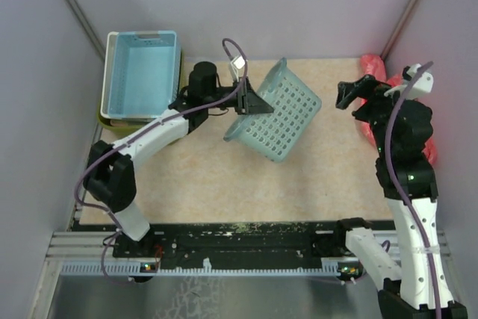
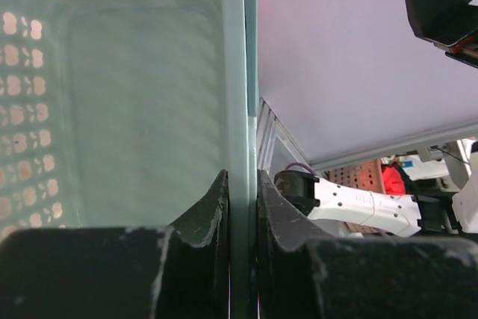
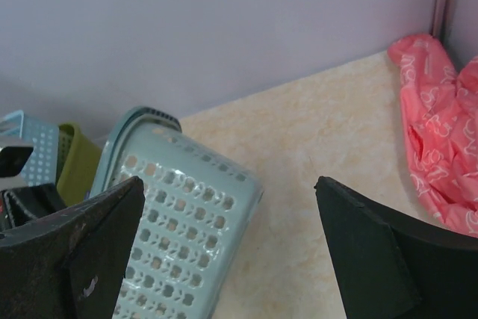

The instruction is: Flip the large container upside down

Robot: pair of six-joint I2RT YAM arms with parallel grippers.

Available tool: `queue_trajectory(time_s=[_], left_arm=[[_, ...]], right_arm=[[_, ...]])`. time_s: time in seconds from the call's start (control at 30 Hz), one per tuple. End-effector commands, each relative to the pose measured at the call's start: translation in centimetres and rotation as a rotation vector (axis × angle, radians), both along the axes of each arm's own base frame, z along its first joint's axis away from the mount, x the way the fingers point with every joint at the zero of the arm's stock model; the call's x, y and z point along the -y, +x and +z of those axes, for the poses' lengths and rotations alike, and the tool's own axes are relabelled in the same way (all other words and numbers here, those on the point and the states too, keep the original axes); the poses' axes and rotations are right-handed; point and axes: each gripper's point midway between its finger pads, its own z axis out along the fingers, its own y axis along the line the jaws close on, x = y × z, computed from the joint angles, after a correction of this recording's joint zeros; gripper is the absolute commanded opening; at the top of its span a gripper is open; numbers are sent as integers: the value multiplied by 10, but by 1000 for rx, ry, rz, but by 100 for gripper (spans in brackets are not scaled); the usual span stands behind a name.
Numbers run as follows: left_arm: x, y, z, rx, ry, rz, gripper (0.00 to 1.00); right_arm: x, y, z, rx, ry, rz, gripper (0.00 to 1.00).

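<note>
An olive-green tub point(image 1: 119, 122) stands upright at the back left with two other trays nested in it, so only its rim shows. A sliver of it also shows in the right wrist view point(image 3: 81, 160). My left gripper point(image 1: 250, 101) is to its right, shut on the rim of the large container, a pale teal perforated basket point(image 1: 280, 113). It holds that basket tilted on its side over mid-table. In the left wrist view the fingers point(image 2: 243, 177) pinch the basket wall point(image 2: 112, 110). My right gripper point(image 1: 351, 95) is open and empty at the right, facing the teal basket point(image 3: 179, 222).
A light-blue tray point(image 1: 142, 72) lies on top of the stack in the olive tub, with a pale tray rim under it. A crumpled pink-red bag point(image 1: 373, 69) lies in the back right corner behind my right arm, also in the right wrist view point(image 3: 433, 125). Walls close three sides.
</note>
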Motion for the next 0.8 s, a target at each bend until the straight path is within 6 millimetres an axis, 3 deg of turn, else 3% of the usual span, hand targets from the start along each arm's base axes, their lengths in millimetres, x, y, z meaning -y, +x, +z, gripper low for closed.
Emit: queue_trajectory(time_s=[0.0,0.1,0.17,0.27,0.3,0.33,0.5,0.63,0.77], left_arm=[[14,4,17,24,-101,-35,0],[20,14,-14,-81,-76,-45,0],[22,18,-33,-133,-57,-56,4],[19,29,-56,-158,-9,-41,39],[18,33,-63,-156,19,-24,55],[15,37,-68,-145,51,-7,64],[-4,57,-65,-42,191,92,83],[-24,66,-49,56,267,160,87],[-44,63,-41,128,355,215,86]], right_arm=[[-34,6,-44,-209,-31,198,98],[-67,6,-74,-335,4,384,98],[-76,5,-90,-405,36,433,98],[-75,2,-109,-456,72,411,98],[-73,0,-114,-464,82,398,98],[-72,-1,-118,-475,94,383,98],[-80,-5,-144,-525,150,413,98],[-85,-6,-163,-551,168,432,98],[-85,-3,-176,-568,188,418,98]])
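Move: The left fingers already pinch the large container's rim; its middle hangs about 5 cm to the right and 10 cm below them, with bare table some 29 cm beneath the hand, 2 cm farther out and 6 cm right. From the open right hand, the container is roughly 5 cm ahead, 19 cm left and 20 cm lower, and the red bag 15 cm ahead, 19 cm right, 37 cm down. Down and slightly forward goes the left hand, lowering the container by its rim about 9 cm; its fingers then open wide, let go and back off upward some 3 cm, still easing forward and tipping down a little. Meanwhile the wide-open right hand sinks about 19 cm and swings left to the container's right side, pitching down some 35 degrees and turning counter-clockwise. ##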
